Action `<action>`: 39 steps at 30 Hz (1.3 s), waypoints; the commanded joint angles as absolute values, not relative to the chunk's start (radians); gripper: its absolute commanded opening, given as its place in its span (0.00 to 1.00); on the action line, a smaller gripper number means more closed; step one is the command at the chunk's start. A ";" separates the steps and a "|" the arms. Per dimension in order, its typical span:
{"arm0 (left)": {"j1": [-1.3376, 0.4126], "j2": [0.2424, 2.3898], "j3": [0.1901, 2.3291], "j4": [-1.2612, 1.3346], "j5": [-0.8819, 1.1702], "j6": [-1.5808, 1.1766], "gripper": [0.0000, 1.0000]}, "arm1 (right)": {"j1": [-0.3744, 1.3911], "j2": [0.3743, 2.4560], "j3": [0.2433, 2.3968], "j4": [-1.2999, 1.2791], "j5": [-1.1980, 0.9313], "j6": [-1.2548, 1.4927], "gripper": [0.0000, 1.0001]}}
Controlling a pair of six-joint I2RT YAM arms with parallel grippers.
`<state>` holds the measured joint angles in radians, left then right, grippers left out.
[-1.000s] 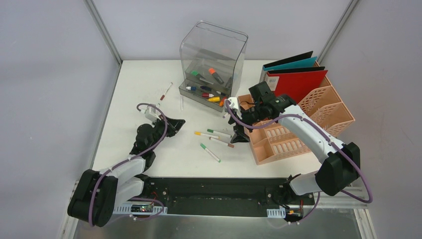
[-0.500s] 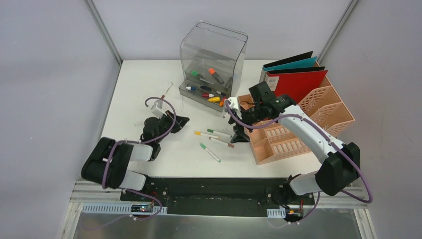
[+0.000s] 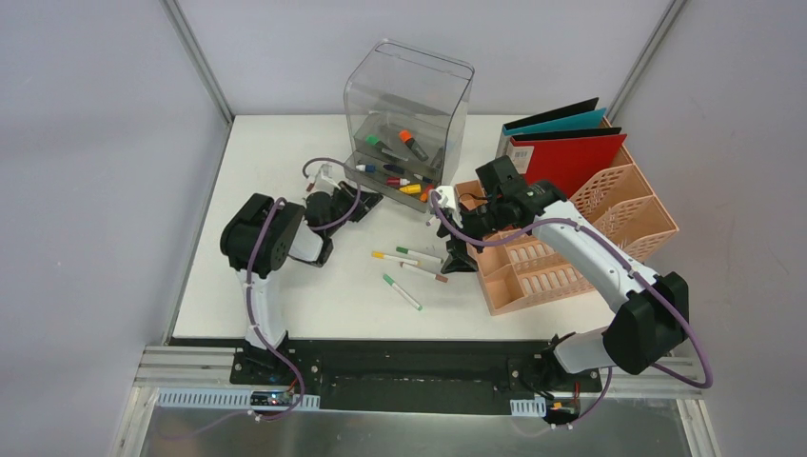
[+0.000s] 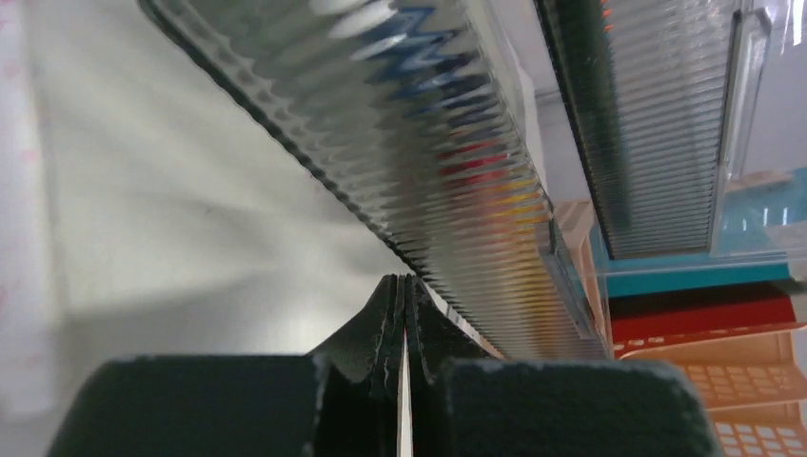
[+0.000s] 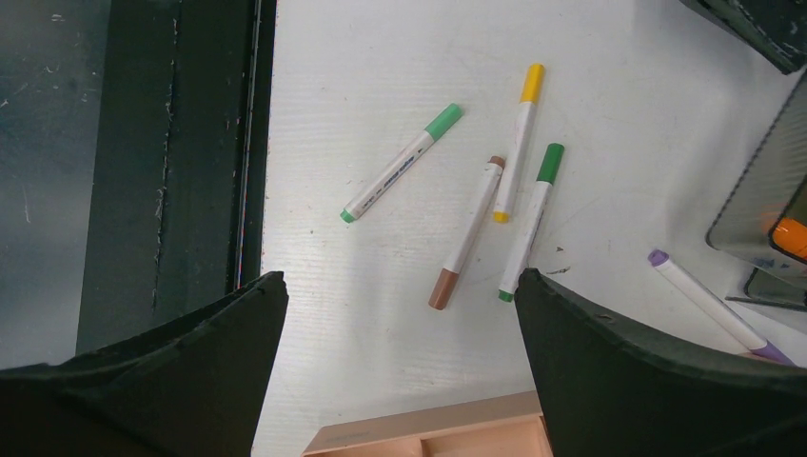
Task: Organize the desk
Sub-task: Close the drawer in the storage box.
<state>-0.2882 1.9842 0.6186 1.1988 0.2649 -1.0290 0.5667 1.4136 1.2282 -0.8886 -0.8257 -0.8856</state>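
Note:
The white desk (image 3: 276,276) carries several loose markers in its middle: yellow-capped (image 5: 519,143), green (image 5: 531,221), brown (image 5: 466,233) and light green (image 5: 400,164). My right gripper (image 5: 400,281) hangs open well above the desk beside them, at the corner of the peach rack (image 5: 428,428), holding nothing. My left gripper (image 3: 371,200) is shut, its tip (image 4: 404,286) close to the ribbed lower drawer front (image 4: 428,133) of the clear drawer box (image 3: 409,105). A thin white sliver shows between its fingers; whether that is a held thing I cannot tell.
The peach lattice file rack (image 3: 609,238) stands at the right with red (image 3: 571,157) and teal binders in it. Markers lie inside the drawer box. A purple-tipped marker (image 5: 709,305) lies near the box. Grey walls close in the desk; its black front edge (image 3: 400,352) runs along the near side.
The left arm has swung from the near-left of the desk up and right to the drawer box, its gripper staying shut. The right arm and the markers have not moved.

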 commanded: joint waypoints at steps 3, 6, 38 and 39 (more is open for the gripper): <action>-0.313 2.045 0.792 1.201 0.234 -1.079 0.00 | 0.561 1.387 1.250 -0.880 -0.836 -0.911 0.93; -0.313 2.069 0.849 1.156 0.222 -1.087 0.00 | 0.562 1.385 1.252 -0.881 -0.836 -0.911 0.93; -0.292 2.140 0.945 1.096 0.292 -1.114 0.33 | 0.562 1.369 1.250 -0.882 -0.831 -0.915 0.93; -0.289 2.141 0.944 1.095 0.294 -1.112 0.35 | 0.562 1.370 1.249 -0.882 -0.831 -0.914 0.93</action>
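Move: The open drawer's front is just off the left hand's shut fingertips, about 3 cm ahead, 2 cm to the right and 2 cm up. The storage box's body stands behind it, some 15 cm ahead and 8 cm right of the hand. On the table, the yellow marker lies roughly 16 cm back and 4 cm right, and the brown-tipped marker 6 cm ahead and 17 cm left. From the right hand the drawer front is about 15 cm ahead, 15 cm left and 10 cm lower. Forward and somewhat to its right goes the left hand, climbing a little too, about 8 cm in all and slowing steadily, fingers shut and the wrist nearly unturned, driving the drawer front in towards the storage box's body. It then holds almost in place at the drawer faces, easing back only slightly as the fingers open to about a third. ##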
